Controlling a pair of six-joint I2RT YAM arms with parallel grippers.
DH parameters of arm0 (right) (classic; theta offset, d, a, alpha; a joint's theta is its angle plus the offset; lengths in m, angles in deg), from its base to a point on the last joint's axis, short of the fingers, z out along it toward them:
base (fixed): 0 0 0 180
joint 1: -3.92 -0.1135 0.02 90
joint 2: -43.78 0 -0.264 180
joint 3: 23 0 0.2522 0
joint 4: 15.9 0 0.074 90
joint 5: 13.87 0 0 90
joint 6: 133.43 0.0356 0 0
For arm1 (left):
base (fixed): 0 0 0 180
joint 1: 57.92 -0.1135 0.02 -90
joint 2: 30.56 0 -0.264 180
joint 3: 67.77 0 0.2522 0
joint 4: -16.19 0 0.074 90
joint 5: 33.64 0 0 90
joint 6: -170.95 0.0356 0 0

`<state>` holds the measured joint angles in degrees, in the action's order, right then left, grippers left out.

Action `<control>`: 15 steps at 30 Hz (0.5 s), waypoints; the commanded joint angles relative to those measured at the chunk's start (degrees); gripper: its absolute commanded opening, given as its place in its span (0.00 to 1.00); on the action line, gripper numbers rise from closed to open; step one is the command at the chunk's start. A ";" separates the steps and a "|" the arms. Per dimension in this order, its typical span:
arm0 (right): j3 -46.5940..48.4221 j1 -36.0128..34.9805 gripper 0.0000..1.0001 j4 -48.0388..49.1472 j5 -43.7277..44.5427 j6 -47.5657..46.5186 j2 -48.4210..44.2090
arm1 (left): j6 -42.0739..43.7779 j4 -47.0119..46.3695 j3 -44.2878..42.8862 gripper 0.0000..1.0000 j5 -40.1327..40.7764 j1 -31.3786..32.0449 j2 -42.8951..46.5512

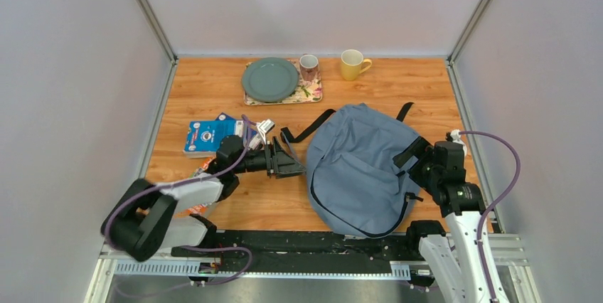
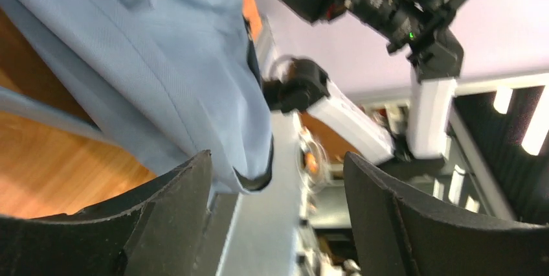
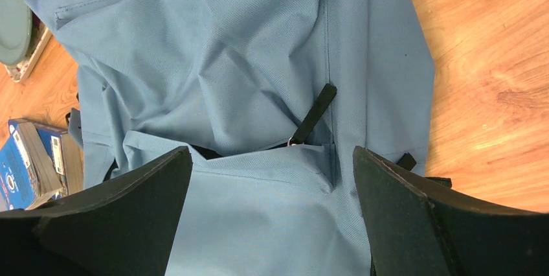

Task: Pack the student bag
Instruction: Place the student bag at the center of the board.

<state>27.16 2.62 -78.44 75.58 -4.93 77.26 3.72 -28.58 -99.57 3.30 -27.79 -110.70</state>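
Observation:
The student bag, a soft grey-blue backpack with black straps, lies flat on the wooden table at centre right. My left gripper lies on its side at the bag's left edge. In the left wrist view it is open, and a black-trimmed corner of the bag hangs just beyond the left finger, gripped by neither finger. My right gripper hovers over the bag's right side. In the right wrist view it is open above the bag's fabric, holding nothing.
A stack of blue books lies left of the bag, also seen as books. At the back stand a green plate on a floral tray, a patterned mug and a yellow mug. Something orange lies under the left arm.

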 commanded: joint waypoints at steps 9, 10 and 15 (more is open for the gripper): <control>-1.07 0.33 0.98 6.06 -1.20 -0.88 1.59 | 23.00 56.31 2.23 0.82 36.42 12.13 30.04; -0.98 0.25 0.98 6.15 -1.29 -1.14 1.59 | 22.65 60.24 1.87 0.82 40.27 13.10 29.08; -0.54 0.33 0.98 5.80 -1.55 -1.50 1.33 | 22.12 62.67 -0.33 0.82 43.04 15.48 26.61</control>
<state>25.59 2.62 -74.96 74.90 -5.13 79.01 25.62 29.80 -97.87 39.78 -13.52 -83.37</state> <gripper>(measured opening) 0.978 0.822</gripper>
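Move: The student bag lies slack on the board, its middle about 20 cm to the left hand's right, 4 cm farther out and 13 cm below; its near side edge is only some 5 cm to the hand's right. From the same hand, the black strap's free end is about 18 cm ahead and 3 cm left, the blue book 16 cm ahead and 25 cm left, both down on the board. From the right hand, the bag's middle lies about 12 cm left, 1 cm back and 11 cm below. Bring the empty left gripper down beside the bag's left edge: ease it a little to the left first, then sink about 10 cm to low over the bare board, drawing back and left some 4 cm each. Meanwhile tip the fingers about 35 degrees downward and swing them slightly counter-clockwise, so they still point rightward to the bag. Keep them open. ##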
